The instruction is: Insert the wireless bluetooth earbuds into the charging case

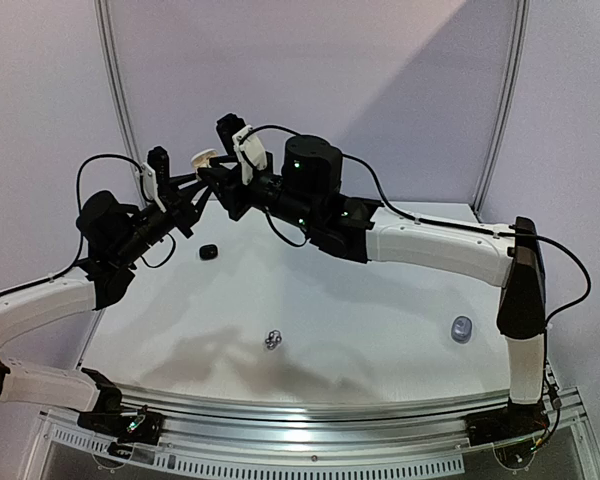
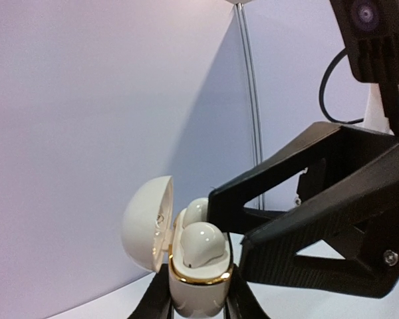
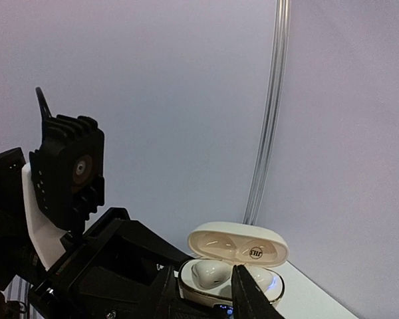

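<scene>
A white charging case (image 2: pixel 194 282) with a gold rim stands upright between my left gripper's fingers (image 2: pixel 153 304), which are shut on its lower body. Its lid (image 2: pixel 148 222) is swung open to the left. Two white earbuds (image 2: pixel 203 244) sit in its wells. In the top view the case (image 1: pixel 202 157) is held high over the table's far left. My right gripper (image 3: pixel 201 276) reaches in from the right with its jaws apart, its tips either side of the near earbud (image 3: pixel 211 271) and nothing clamped between them.
On the table lie a small black case (image 1: pixel 209 252) below the grippers, silvery earbuds (image 1: pixel 273 341) near the front middle, and a grey-blue case (image 1: pixel 462 329) at the right. The two arms cross closely at the back left.
</scene>
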Motion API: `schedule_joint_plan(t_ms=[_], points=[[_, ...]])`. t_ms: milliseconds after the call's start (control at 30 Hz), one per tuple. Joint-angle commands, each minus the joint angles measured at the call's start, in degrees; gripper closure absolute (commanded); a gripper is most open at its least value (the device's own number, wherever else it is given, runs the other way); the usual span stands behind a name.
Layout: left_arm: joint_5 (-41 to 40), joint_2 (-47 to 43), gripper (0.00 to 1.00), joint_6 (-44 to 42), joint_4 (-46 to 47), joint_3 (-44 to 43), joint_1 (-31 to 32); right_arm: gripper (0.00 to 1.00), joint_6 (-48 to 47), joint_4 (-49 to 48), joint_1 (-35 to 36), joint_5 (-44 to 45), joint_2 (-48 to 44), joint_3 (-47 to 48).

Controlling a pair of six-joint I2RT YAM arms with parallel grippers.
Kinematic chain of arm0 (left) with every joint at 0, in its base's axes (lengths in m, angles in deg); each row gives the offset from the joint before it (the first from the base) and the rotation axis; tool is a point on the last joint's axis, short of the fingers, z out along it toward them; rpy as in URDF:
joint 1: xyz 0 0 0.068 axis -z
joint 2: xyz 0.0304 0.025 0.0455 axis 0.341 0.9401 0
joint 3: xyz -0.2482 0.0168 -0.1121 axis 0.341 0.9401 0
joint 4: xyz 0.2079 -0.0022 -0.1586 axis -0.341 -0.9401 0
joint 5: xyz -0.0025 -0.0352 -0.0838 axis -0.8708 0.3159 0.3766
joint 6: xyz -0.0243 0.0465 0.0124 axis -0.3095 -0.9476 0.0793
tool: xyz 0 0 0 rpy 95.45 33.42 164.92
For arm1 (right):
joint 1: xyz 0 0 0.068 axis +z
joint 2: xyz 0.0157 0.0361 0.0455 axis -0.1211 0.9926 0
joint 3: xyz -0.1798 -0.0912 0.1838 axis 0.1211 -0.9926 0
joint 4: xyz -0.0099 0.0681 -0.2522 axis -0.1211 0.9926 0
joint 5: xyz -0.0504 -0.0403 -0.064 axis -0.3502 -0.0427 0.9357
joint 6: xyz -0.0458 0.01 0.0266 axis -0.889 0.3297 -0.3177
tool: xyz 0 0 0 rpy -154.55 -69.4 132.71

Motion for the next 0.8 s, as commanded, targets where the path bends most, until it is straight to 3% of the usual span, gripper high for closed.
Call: schedule_joint_plan(t_ms=[0, 200, 367, 467, 533, 633, 767], points=[[2.1, -1.0, 1.00, 1.7, 3.3, -0.2, 0.2, 0.71, -2.4, 5.3, -0.3, 2.8, -2.3, 2.1], [2.3, -1.1, 1.00, 2.8, 1.2, -0.1, 0.1, 0.65, -2.7, 5.0, -0.4, 0.8, -2.7, 5.3], [3.2, -1.3, 1.00, 2.6, -1.8, 0.0, -0.3, 0.51, -1.7, 4.4, -0.5, -3.4, -7.4, 6.2], [6.1, -1.0, 1.00, -0.4, -2.7, 0.3, -0.4, 0.47, 0.9, 7.0, -1.7, -3.8, -10.2, 7.2], [11.2, -0.8, 1.00, -8.3, -2.8, 0.7, -0.4, 0.46, 5.1, 12.8, -3.1, -3.1, -10.4, 9.9], [17.4, -1.1, 1.00, -27.1, -4.7, 1.1, -0.4, 0.45, 10.4, 24.1, -4.8, -1.1, -8.3, 14.7], [16.0, -0.1, 1.00, -53.9, -6.3, 1.8, -0.5, 0.39, 11.9, 31.7, -5.3, -3.3, -6.0, 16.0]])
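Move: The white charging case, lid open and both earbuds in it, is held in the left fingers, its middle some 2 cm above and 1 cm ahead and right of that hand point. From the right hand it lies about 2 cm left, 1 cm ahead and 1 cm lower, right at the open fingertips. Some 39 cm below the right hand on the table, the black case is roughly 19 cm ahead and 8 cm left, the silver earbuds about 11 cm back and 11 cm right. The right fingertips come free of the white case's side and the earbud, opening wider as the hand climbs about 14 cm, slowly at first and then fast, swinging some 8 cm to the right away from the case. The left hand keeps its grip on the case and late on draws back and right a few centimetres, sinking slightly and rolling about 25 degrees around its finger line. ##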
